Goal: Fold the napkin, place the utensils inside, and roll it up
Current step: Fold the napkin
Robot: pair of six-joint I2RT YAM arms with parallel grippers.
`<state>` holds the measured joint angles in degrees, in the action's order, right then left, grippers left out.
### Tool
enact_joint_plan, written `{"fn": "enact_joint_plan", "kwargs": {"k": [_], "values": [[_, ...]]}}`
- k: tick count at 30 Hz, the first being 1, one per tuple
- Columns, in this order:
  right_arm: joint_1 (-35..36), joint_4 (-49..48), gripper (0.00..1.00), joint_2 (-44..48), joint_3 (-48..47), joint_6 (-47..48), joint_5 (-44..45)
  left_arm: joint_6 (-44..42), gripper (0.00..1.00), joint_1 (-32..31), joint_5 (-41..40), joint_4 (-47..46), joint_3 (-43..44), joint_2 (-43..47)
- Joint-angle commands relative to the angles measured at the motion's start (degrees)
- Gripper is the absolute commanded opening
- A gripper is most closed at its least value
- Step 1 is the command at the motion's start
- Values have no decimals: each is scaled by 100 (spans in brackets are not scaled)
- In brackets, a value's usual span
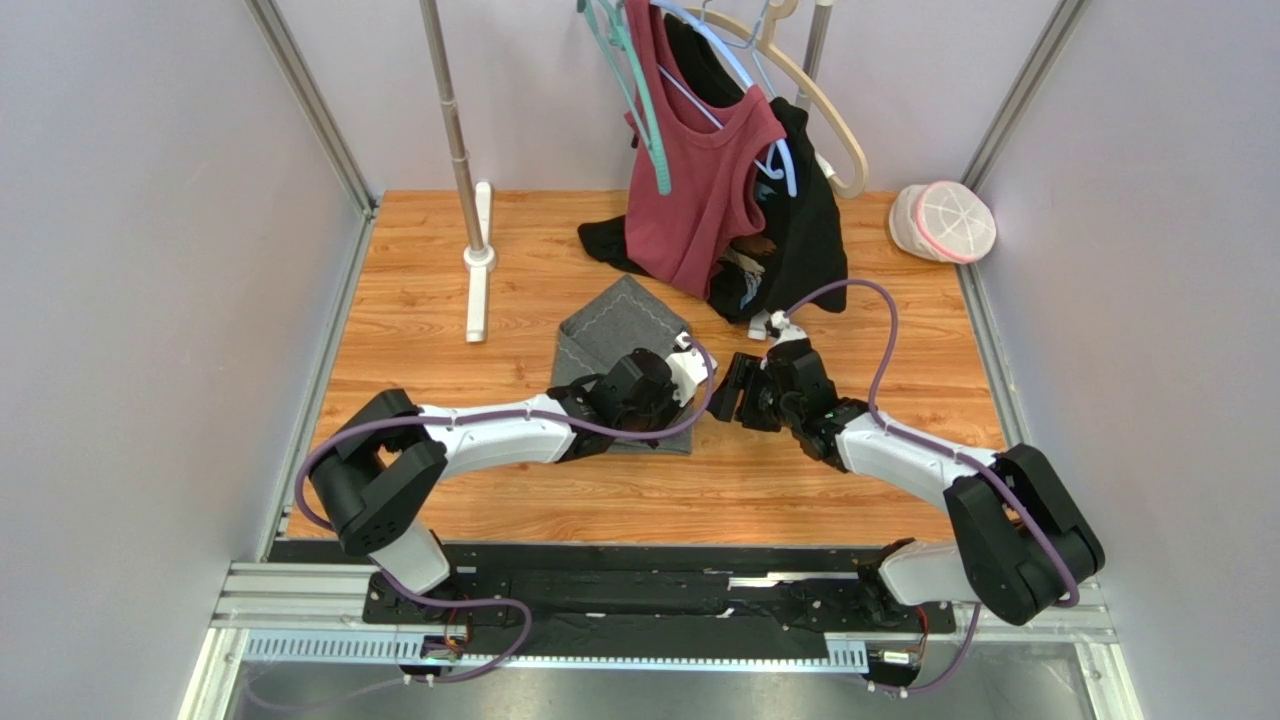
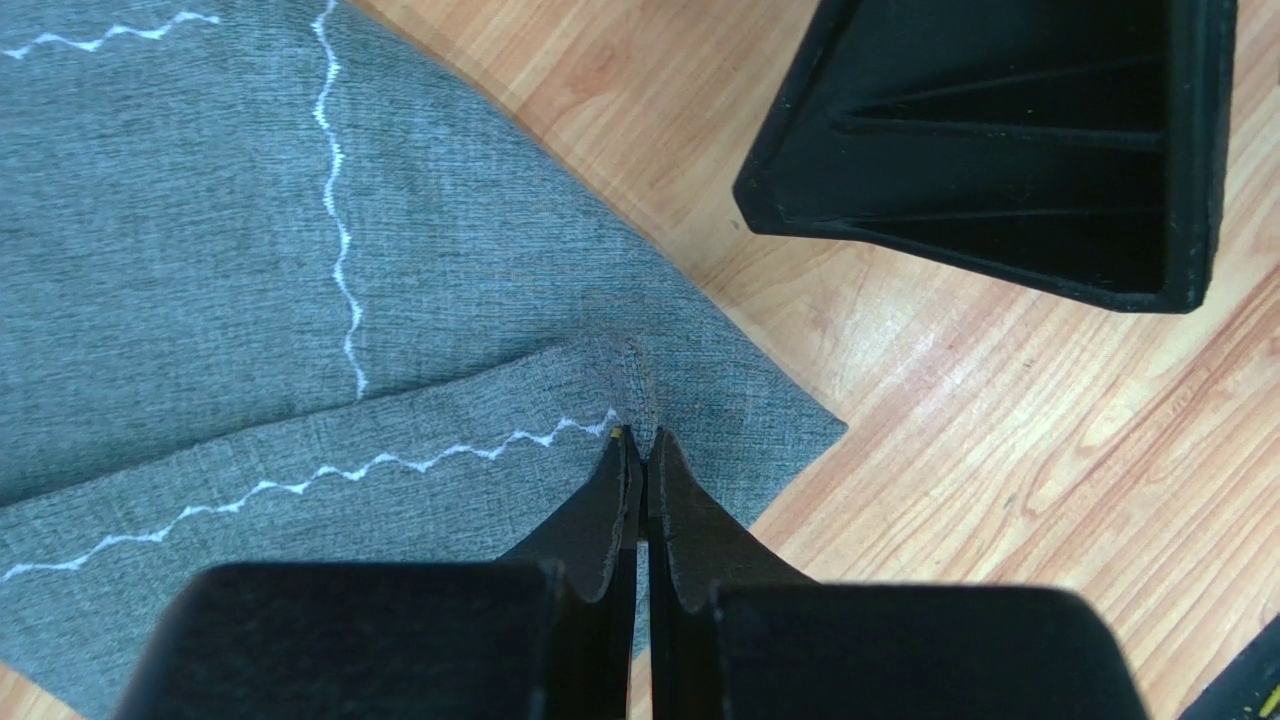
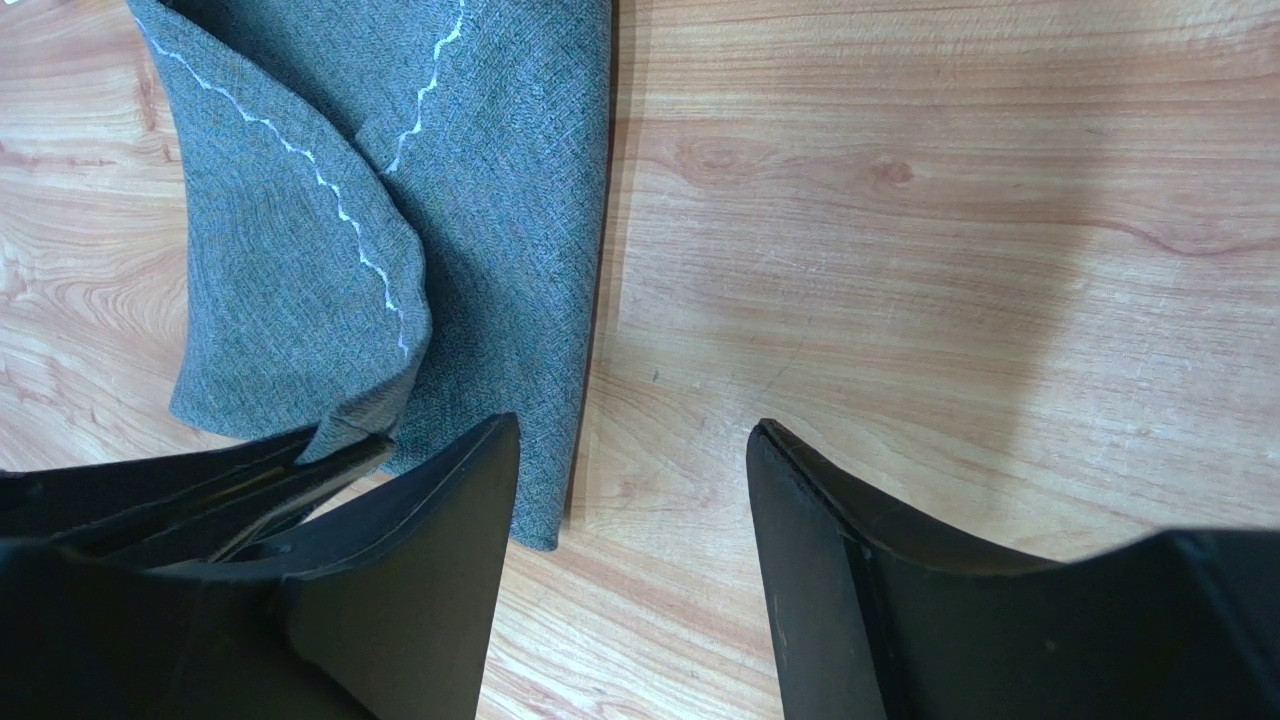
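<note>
The napkin [image 1: 609, 323], grey cloth with a white zigzag stitched border, lies partly folded on the wooden table [image 1: 451, 300]. In the left wrist view my left gripper [image 2: 643, 438] is shut on a raised corner of the napkin [image 2: 181, 270], which is doubled over the layer below. The right wrist view shows that pinched corner of the napkin [image 3: 496, 150] at lower left. My right gripper [image 3: 634, 425] stands open just right of the napkin's edge, over bare wood, holding nothing. From above, the left gripper [image 1: 684, 368] and right gripper [image 1: 732, 390] nearly meet. The utensils are out of view.
A maroon top [image 1: 699, 195] and a black garment [image 1: 804, 225] hang from hangers at the back and drape onto the table just behind the napkin. A white pole stand [image 1: 478, 263] rises at back left. A white and pink cap [image 1: 944, 222] sits at back right.
</note>
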<state>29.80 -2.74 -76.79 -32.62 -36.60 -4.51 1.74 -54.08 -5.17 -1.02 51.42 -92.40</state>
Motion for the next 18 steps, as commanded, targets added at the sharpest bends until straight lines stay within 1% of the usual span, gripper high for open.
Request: {"fn": "enact_joint_plan", "kwargs": {"k": [1, 2, 4, 5, 6, 7, 9, 10, 12, 14, 15, 17, 18], "values": [[-36, -69, 61, 24, 1, 12, 135, 72, 4, -58, 472, -92, 246, -24], [-27, -8, 61, 59, 1, 12, 161, 116, 25, -58, 595, -92, 228, -6], [-27, 63, 61, 181, 28, 21, 223, 265, 46, -58, 666, -153, 106, 90], [-27, 107, 61, 235, 54, 21, 240, 318, 59, -58, 684, -188, 27, 152], [-27, 142, 61, 270, 63, 30, 267, 371, 66, -58, 675, -197, -9, 300], [-36, 169, 61, 322, 72, 47, 267, 449, 84, -58, 693, -215, -26, 397], [-36, 186, 61, 411, 81, 74, 258, 520, 88, -58, 675, -189, -71, 678], [-36, 178, 61, 420, 72, 91, 241, 599, 99, -58, 649, -162, -79, 784], [-36, 160, 62, 376, 28, 92, 171, 652, 99, -58, 526, -39, -97, 1090], [-27, 90, 62, 323, -16, 92, 39, 792, 99, -50, 106, 223, -158, 1294], [-18, 72, 62, 253, -42, 65, -92, 854, 99, -23, -262, 329, -185, 1486], [8, -41, 62, 156, -78, -31, -268, 1152, 99, 108, -563, 618, -307, 1750], [17, -86, 62, 43, -78, -75, -469, 1293, 99, 344, -608, 698, -369, 1839]]}}
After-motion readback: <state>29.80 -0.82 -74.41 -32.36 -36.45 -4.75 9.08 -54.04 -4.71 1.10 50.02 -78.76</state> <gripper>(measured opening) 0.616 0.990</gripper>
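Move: The left hand's shut fingers still hold the tip of the folded-over napkin flap, nearly at table height. The napkin's near right corner lies about 4 cm back and 3 cm to the right of this hand, a centimetre lower; its far tip is some 18 cm ahead and 5 cm left, a little lower. From the open right hand, the flap tip is about 2 cm back, 6 cm left and 3 cm below. Letting go of the flap tip, the left fingers spring fully open while the hand eases low about 2 cm back towards its base and 1 cm right, towards the napkin's near edge. It then lifts clear of the cloth, nearly 8 cm up, drifting slightly left again as the fingers tilt up some 10 degrees. ##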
